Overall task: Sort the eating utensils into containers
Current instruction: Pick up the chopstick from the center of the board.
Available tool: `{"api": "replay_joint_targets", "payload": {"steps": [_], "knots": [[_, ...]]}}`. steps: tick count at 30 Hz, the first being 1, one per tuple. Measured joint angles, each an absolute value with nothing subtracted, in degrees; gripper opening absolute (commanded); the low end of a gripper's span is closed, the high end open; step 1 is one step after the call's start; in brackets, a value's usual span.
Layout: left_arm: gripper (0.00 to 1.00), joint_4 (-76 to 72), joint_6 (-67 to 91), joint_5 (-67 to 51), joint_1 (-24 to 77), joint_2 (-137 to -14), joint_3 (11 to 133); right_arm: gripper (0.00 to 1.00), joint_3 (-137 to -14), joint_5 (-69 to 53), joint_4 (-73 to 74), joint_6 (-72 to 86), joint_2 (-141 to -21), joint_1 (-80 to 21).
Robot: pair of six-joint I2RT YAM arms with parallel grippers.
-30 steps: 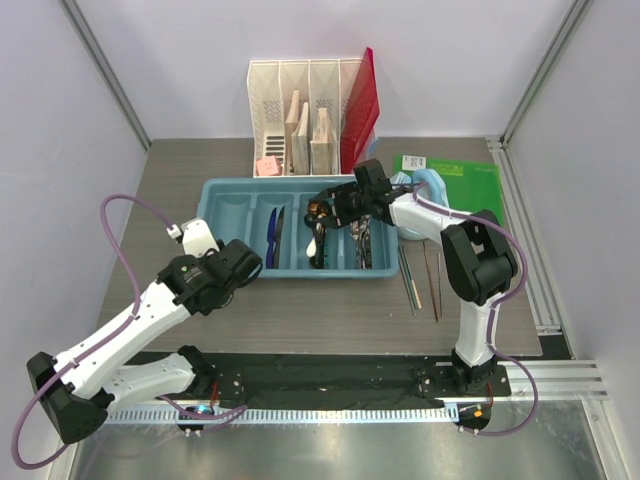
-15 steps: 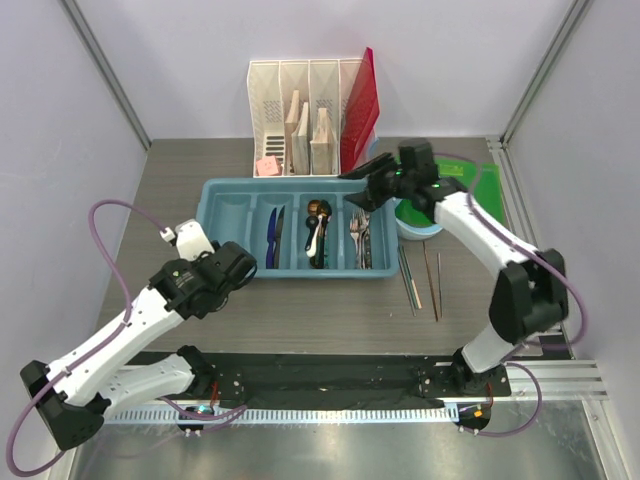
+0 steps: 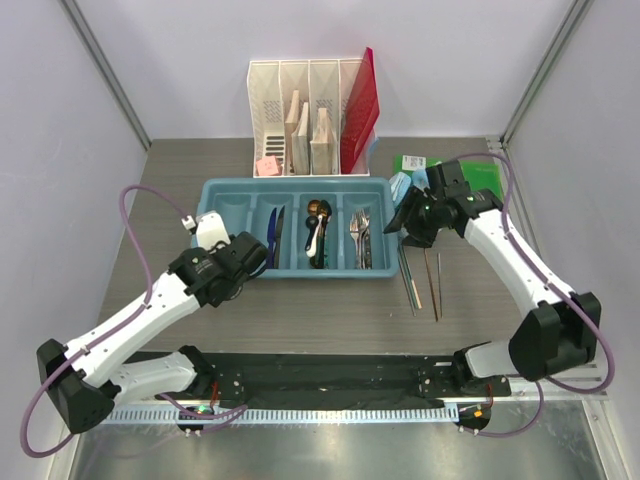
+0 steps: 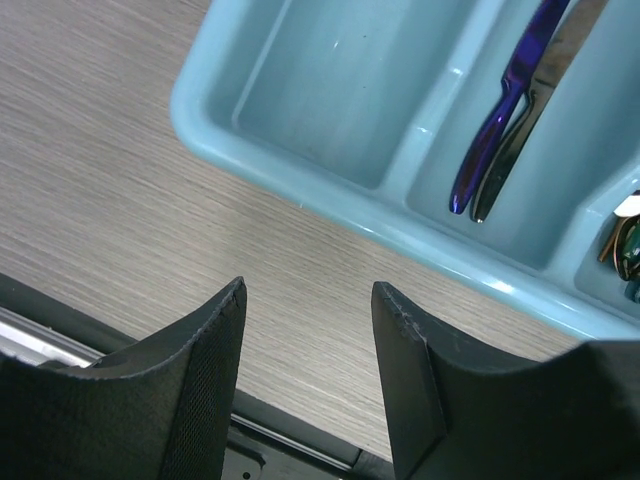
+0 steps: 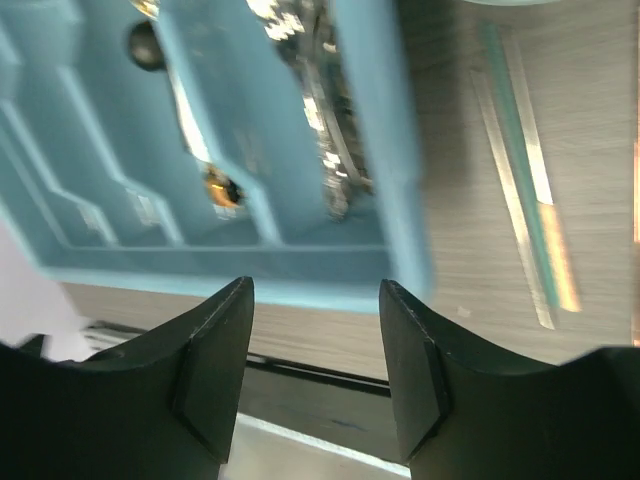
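Note:
The light blue tray (image 3: 383,228) lies mid-table with four long containers. The leftmost container (image 4: 320,90) is bare, the second holds blue and dark knives (image 3: 275,236) (image 4: 497,125), the third spoons (image 3: 317,230), the fourth silver forks (image 3: 360,238) (image 5: 322,110). Thin chopsticks (image 3: 432,280) and a greenish pair (image 3: 410,276) (image 5: 520,200) lie on the wood to the right of the tray. My right gripper (image 3: 403,222) (image 5: 315,290) hangs open and empty over the tray's right end, beside the chopsticks. My left gripper (image 3: 252,260) (image 4: 305,290) stands open and empty by the tray's near left corner.
A white slotted file organizer (image 3: 305,120) with a red folder (image 3: 360,100) stands behind the tray. A green packet (image 3: 470,180) and light blue headphones (image 3: 420,183), partly hidden by the right arm, lie at the back right. A black strip (image 3: 320,370) borders the near edge.
The right arm has swung from over the tray's spoon and fork compartments out to the right, then down to the tray's right end. The left arm has edged toward the tray.

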State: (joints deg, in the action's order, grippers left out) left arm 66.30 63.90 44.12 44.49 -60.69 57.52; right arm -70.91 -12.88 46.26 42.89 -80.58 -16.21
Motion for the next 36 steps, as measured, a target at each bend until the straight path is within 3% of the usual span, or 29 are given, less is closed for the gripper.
{"api": "replay_joint_targets", "payload": {"steps": [6, 17, 29, 36], "knots": [[0.54, 65.47, 62.50, 43.88, 44.49, -60.99, 58.00, 0.59, -65.19, -8.25, 49.50, 37.52, -73.56, -12.69], [0.54, 65.14, 62.11, 43.88, 44.49, -60.42, 58.85, 0.59, -58.54, -2.20, 53.10, 33.34, -73.17, -6.28], [0.53, 64.95, 62.63, 42.65, 44.49, -60.47, 58.92, 0.60, -63.33, 11.92, 57.06, 25.36, -75.33, -14.70], [0.53, 64.71, 62.59, 41.71, 44.49, -63.44, 60.27, 0.60, -60.69, 13.63, 55.77, 23.62, -74.72, -16.56]]}}
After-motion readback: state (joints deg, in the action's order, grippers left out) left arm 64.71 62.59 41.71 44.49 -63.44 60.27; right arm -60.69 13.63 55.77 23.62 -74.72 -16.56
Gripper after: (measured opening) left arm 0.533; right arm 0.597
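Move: Off to the right hand's right, about 11 cm, and 6 cm back lies the middle of the brown chopstick, about 14 cm lower, on the table. The silver chopstick lies 3 cm farther right of it; the teal chopstick is only 5 cm to the hand's right and 4 cm back. The forks in the tray are about 8 cm left, 6 cm ahead. From the left hand the brown chopstick lies some 48 cm right and 2 cm ahead. Swinging the empty right hand away from the tray, about 11 cm right, while sinking and drawing back some 5 cm each, brings it past the teal chopstick to above the brown and silver ones. It then nearly hovers, the wrist rolling some 35 degrees in all, left side down, so that the fingers no longer lean left; they stay open and touch nothing. ##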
